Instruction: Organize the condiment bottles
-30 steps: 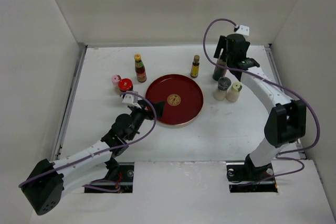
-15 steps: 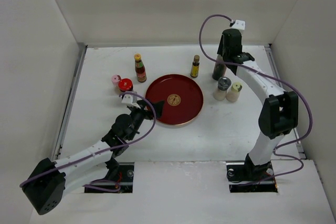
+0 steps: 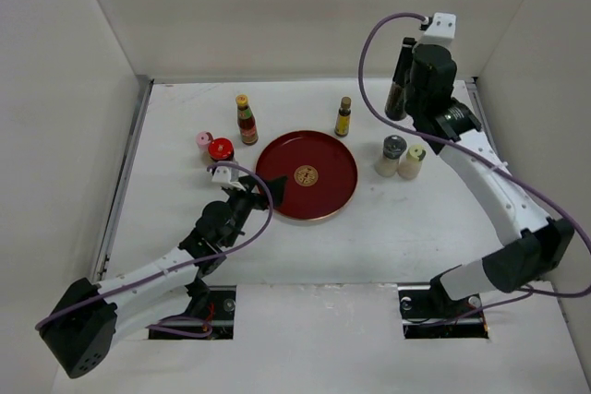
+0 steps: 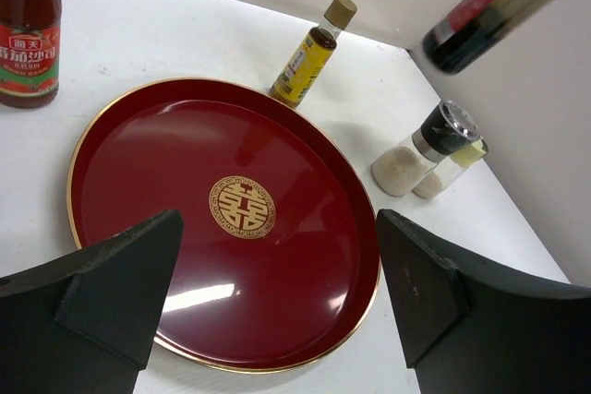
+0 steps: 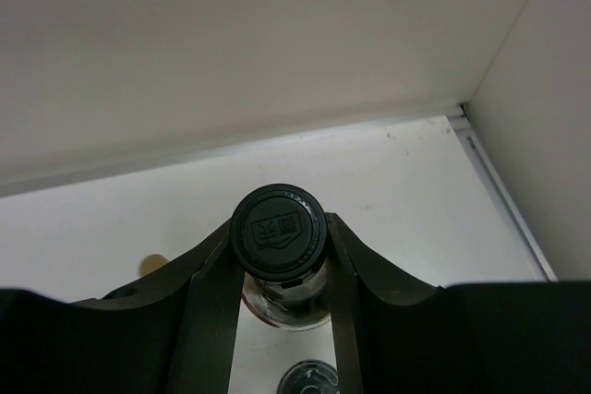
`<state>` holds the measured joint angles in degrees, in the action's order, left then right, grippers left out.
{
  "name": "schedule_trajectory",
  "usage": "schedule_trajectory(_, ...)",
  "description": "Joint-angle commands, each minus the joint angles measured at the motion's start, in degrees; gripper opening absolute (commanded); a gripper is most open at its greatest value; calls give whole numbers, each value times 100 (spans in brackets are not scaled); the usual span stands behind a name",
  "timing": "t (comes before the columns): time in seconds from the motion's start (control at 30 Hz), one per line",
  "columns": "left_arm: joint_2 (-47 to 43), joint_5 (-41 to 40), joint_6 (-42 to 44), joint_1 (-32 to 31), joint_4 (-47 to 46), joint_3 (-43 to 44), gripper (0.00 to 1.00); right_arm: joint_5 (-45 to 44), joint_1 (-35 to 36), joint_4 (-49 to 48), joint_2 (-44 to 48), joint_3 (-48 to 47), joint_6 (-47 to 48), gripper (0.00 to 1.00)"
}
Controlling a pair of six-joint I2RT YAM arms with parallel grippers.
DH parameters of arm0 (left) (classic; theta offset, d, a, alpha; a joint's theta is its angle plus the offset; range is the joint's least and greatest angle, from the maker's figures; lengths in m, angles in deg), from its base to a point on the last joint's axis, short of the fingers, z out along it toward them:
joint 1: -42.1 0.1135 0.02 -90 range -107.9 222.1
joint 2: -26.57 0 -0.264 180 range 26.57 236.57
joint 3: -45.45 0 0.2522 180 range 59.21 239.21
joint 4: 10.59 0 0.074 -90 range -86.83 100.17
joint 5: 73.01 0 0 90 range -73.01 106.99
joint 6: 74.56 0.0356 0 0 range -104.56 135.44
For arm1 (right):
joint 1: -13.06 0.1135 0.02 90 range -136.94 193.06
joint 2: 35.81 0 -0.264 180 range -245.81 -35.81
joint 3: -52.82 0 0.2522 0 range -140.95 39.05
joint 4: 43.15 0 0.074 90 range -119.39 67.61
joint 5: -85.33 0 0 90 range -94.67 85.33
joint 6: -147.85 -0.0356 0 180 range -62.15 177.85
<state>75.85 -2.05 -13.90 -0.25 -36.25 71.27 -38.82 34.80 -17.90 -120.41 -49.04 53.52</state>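
My right gripper [image 3: 403,78] is shut on the tall dark bottle [image 3: 398,82] just below its black cap [image 5: 277,232] and holds it in the air over the table's back right. The bottle hangs tilted in the left wrist view [image 4: 489,8]. My left gripper [image 3: 269,193] stands open and empty at the near left rim of the red tray [image 3: 325,200]. On the table stand the yellow-capped sauce bottle [image 3: 246,120], the amber bottle [image 3: 343,117], the red-lidded jar [image 3: 221,149], the pink shaker [image 3: 203,141], the silver shaker [image 3: 393,156] and the cream-topped shaker [image 3: 412,161].
White walls close in the table at the back and on both sides. The tray [image 4: 305,265] with its gold emblem holds nothing. The silver shaker [image 5: 310,381] stands right under the raised bottle.
My right gripper has shut on the tall dark bottle and lifted it off the table. The left arm has not moved.
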Motion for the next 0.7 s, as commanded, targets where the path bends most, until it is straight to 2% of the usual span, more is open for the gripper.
schedule_trajectory(0.0,-207,-134,-72,91,-321,-72,86,-267,589,-955,558,-577,433,16)
schedule_trajectory(0.13,-375,-616,-80,257,47,-81,86,-127,1283,-1008,445,-788,478,17)
schedule_trajectory(0.27,-541,-864,-185,503,663,25,86,49,1750,-1200,-64,-973,347,17)
schedule_trajectory(0.47,-849,-846,-326,759,743,-124,86,268,2023,-1903,-986,-1008,48,16)
schedule_trajectory(0.67,-823,-802,-353,776,743,-124,86,330,2084,-2062,-1822,-1271,-216,16)
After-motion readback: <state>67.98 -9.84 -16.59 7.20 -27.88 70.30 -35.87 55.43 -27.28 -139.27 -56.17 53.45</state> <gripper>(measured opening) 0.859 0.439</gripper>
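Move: The red plate, where the held black-capped bottle is headed, lies about 22 cm left of the right hand, 8 cm back and some 37 cm below. The small yellow-label bottle stands 12 cm left and 8 cm ahead of that hand; the pepper grinder is 2 cm left, 7 cm back. From the left hand, the red-lidded jar is about 15 cm ahead and 17 cm left, and the ketchup bottle 24 cm ahead, 11 cm left. Swinging left about 22 cm, the right arm carries the already lifted black-capped bottle towards the red plate, turning counter-clockwise some 25 degrees; the hand first rises and draws back, then sinks and reaches forward again, keeping its pinch around the neck. The open left hand shifts left from the plate's near side towards the red-lidded jar, turning slightly counter-clockwise. ##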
